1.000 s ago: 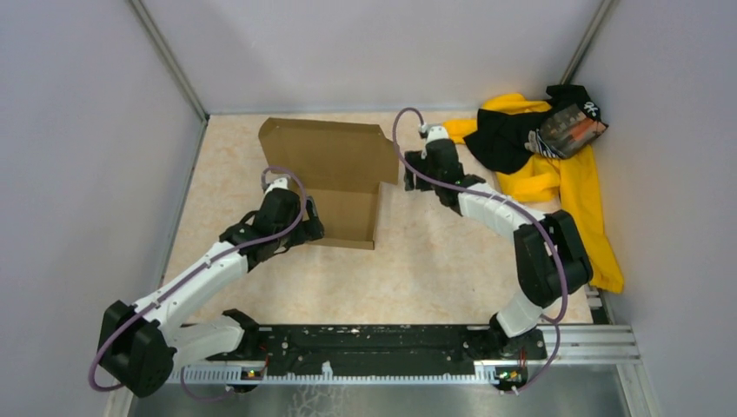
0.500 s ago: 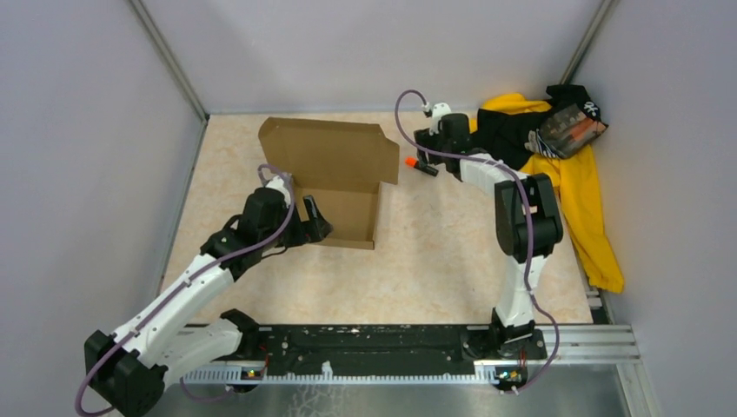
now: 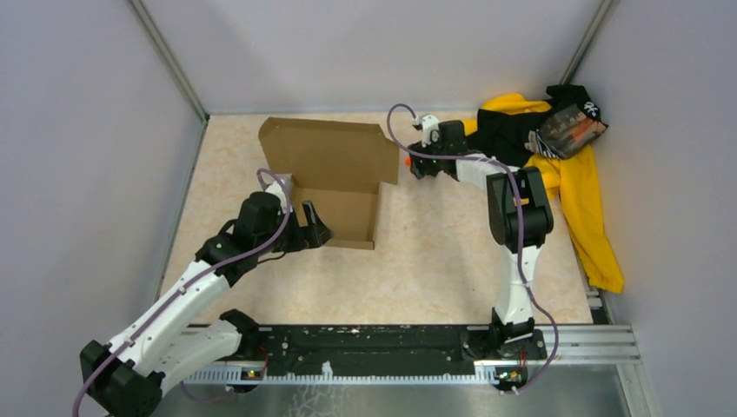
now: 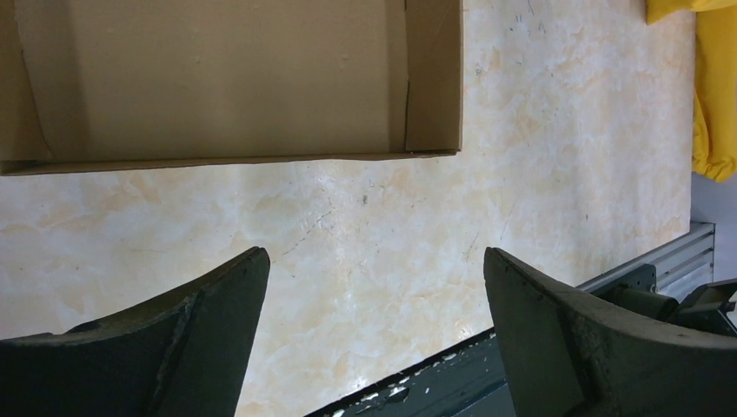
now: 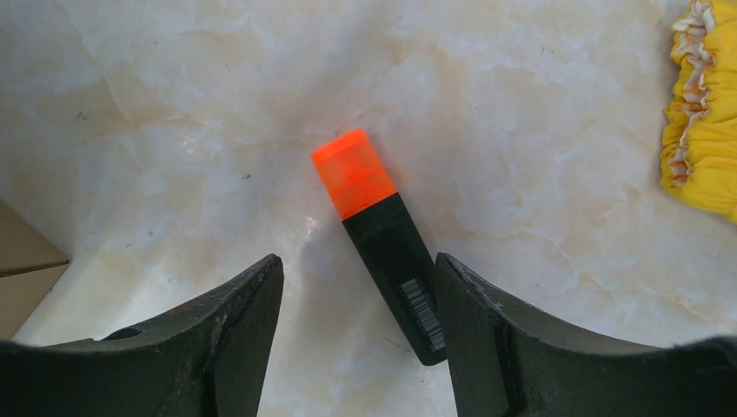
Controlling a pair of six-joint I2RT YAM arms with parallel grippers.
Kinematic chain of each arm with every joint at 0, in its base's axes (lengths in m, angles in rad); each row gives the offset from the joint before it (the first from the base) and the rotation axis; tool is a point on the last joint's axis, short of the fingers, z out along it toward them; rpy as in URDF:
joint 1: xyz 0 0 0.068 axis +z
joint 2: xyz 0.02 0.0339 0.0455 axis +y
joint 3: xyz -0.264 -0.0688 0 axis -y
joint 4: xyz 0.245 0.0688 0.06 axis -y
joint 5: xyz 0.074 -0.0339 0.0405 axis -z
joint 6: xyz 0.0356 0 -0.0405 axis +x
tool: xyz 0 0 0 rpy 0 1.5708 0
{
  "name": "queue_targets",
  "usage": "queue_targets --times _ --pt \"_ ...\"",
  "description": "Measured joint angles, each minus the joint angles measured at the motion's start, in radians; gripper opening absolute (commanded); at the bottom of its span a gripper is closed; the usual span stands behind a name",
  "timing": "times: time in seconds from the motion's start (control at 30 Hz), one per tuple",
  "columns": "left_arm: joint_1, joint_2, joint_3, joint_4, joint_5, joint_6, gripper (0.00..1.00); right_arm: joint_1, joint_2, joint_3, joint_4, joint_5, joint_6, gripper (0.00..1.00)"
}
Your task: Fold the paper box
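The paper box (image 3: 330, 169) is brown cardboard, half formed, with a tall back panel standing above a shallow tray. In the left wrist view its near wall and right corner (image 4: 226, 78) fill the top. My left gripper (image 3: 311, 224) sits at the tray's near left corner; its jaws (image 4: 374, 254) stand wide open over bare table, a little short of the box. My right gripper (image 3: 414, 163) hovers just right of the box, open (image 5: 358, 259). A black marker with an orange cap (image 5: 382, 234) lies on the table between its fingers, close to the right one, not gripped.
A yellow-and-black clothing pile (image 3: 565, 165) fills the back right corner; its yellow cuff (image 5: 704, 113) lies right of the marker. The black base rail (image 3: 374, 347) runs along the near edge. Grey walls close in the table on three sides.
My right gripper shifted beside the box's right edge, uncovering the marker, then came down over it with its jaws slightly narrower. My left arm drew back a little from the box.
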Motion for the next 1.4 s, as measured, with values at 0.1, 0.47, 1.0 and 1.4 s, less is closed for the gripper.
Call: queue_targets --times 0.1,0.47,1.0,1.4 --pt "0.0 -0.01 0.0 -0.009 0.01 0.005 0.99 0.0 0.022 0.05 -0.047 -0.001 -0.006 0.63" --pt "0.0 -0.014 0.035 -0.037 0.028 0.034 0.99 0.018 0.117 0.187 -0.198 0.104 -0.024 0.55" --pt "0.0 -0.103 0.034 -0.037 0.001 -0.011 0.99 0.057 0.014 0.054 -0.216 0.175 0.071 0.22" --pt "0.0 -0.102 0.079 -0.038 -0.113 0.028 0.99 0.173 -0.502 -0.287 -0.328 0.279 0.213 0.21"
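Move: The orange-and-black marker lies almost between the right fingers: its middle is about 1 cm ahead, straight in line and roughly 2 cm below that hand. The open paper box stands some 24 cm to that hand's left and 12 cm back, slightly lower. The yellow-and-black clothes are heaped about 35 cm to its right, level with it. From the left hand the marker is roughly 28 cm ahead, 29 cm right and 13 cm down. The marker is pinched about its middle by the right fingers, which first ease forward 1–2 cm and down some 2 cm, then close. Holding it, the hand draws back about 15 cm, low at first and then climbing some 8 cm beside the box, turning slightly clockwise. The empty left hand, still wide open, rises about 5 cm and tips up 10 degrees. ##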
